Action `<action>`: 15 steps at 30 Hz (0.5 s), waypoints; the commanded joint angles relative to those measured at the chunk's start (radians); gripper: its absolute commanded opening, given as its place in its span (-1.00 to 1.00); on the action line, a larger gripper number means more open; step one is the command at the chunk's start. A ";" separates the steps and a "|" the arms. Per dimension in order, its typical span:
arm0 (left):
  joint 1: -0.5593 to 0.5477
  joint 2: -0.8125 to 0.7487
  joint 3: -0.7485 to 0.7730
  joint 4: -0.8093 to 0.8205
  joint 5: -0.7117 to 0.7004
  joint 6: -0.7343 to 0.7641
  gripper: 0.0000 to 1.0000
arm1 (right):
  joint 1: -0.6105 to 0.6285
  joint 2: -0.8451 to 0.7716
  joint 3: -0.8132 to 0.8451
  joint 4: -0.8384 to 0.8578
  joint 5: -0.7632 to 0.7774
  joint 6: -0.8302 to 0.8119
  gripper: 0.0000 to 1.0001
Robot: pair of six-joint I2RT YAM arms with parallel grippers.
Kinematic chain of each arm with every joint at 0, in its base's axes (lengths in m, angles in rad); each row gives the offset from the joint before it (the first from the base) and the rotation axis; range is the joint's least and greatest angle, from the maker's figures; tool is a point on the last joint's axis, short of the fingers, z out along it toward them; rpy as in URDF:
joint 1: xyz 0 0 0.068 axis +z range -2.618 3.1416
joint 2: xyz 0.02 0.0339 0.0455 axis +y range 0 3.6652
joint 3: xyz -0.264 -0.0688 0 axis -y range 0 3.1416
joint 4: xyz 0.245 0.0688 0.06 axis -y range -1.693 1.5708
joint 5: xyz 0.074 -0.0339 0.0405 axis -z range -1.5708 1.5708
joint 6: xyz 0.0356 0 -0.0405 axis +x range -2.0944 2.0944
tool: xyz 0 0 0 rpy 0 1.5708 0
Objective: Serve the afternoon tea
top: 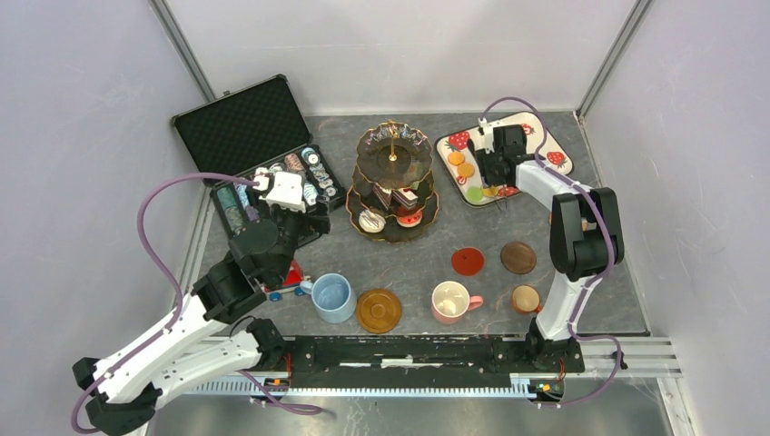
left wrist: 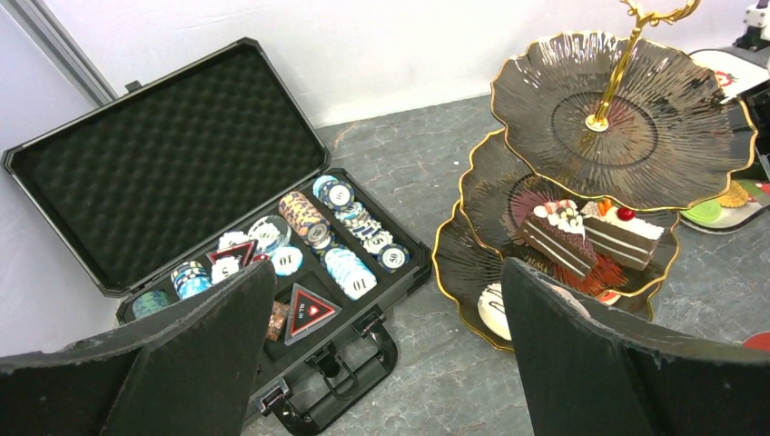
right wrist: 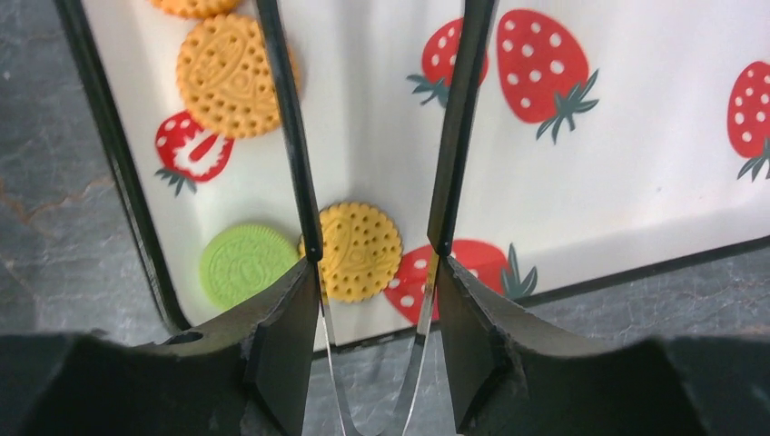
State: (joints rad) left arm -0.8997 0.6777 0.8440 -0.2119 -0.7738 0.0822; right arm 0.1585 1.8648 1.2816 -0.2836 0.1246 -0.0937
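Observation:
The dark three-tier gold-rimmed stand (top: 392, 182) stands mid-table with cake slices (left wrist: 590, 236) on its middle tier and a white sweet (left wrist: 495, 309) on the lowest. My left gripper (left wrist: 381, 363) hangs open above the table by the case, holding nothing. My right gripper (right wrist: 377, 336) is half open around metal tongs (right wrist: 454, 136) over the strawberry tray (right wrist: 636, 182). The tongs' arms stand apart, and a yellow biscuit (right wrist: 363, 250) lies under them. A green biscuit (right wrist: 243, 265) and an orange one (right wrist: 227, 73) lie beside it. The tong tips run out of view.
The open black case of poker chips (top: 245, 127) sits back left. A red toy car (top: 289, 282) lies under my left arm. Along the front stand a blue mug (top: 332, 297), pink mug (top: 450, 301) and small brown mug (top: 526, 298), with coasters (top: 379, 310) (top: 468, 262) (top: 518, 257).

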 commanded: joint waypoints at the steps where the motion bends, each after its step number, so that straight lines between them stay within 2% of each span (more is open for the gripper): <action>1: 0.008 0.020 0.001 0.014 0.021 -0.050 1.00 | -0.021 0.037 -0.007 0.144 -0.015 0.012 0.13; 6: 0.014 0.027 0.003 0.014 0.027 -0.055 1.00 | -0.024 0.075 0.001 0.168 -0.015 0.011 0.22; 15: 0.018 0.028 0.003 0.013 0.039 -0.064 1.00 | -0.026 0.028 -0.133 0.276 -0.007 0.023 0.52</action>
State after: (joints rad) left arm -0.8867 0.7116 0.8440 -0.2146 -0.7486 0.0566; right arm 0.1345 1.9358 1.2156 -0.0853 0.1154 -0.0872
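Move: The right hand, holding the tongs, is over the near edge of the tray; the yellow cookie lies about 6 cm below and 1 cm left, level front to back. At its height, a green cookie sits 6 cm left, an orange cookie 8 cm ahead and 6 cm left, and a far cookie 11 cm ahead and 9 cm left. From the left hand, the yellow cookie is roughly 20 cm ahead, 43 cm right and 32 cm down. The right hand sinks about 3 cm towards the tray, easing 2 cm forward, while its fingers open around the tongs. ##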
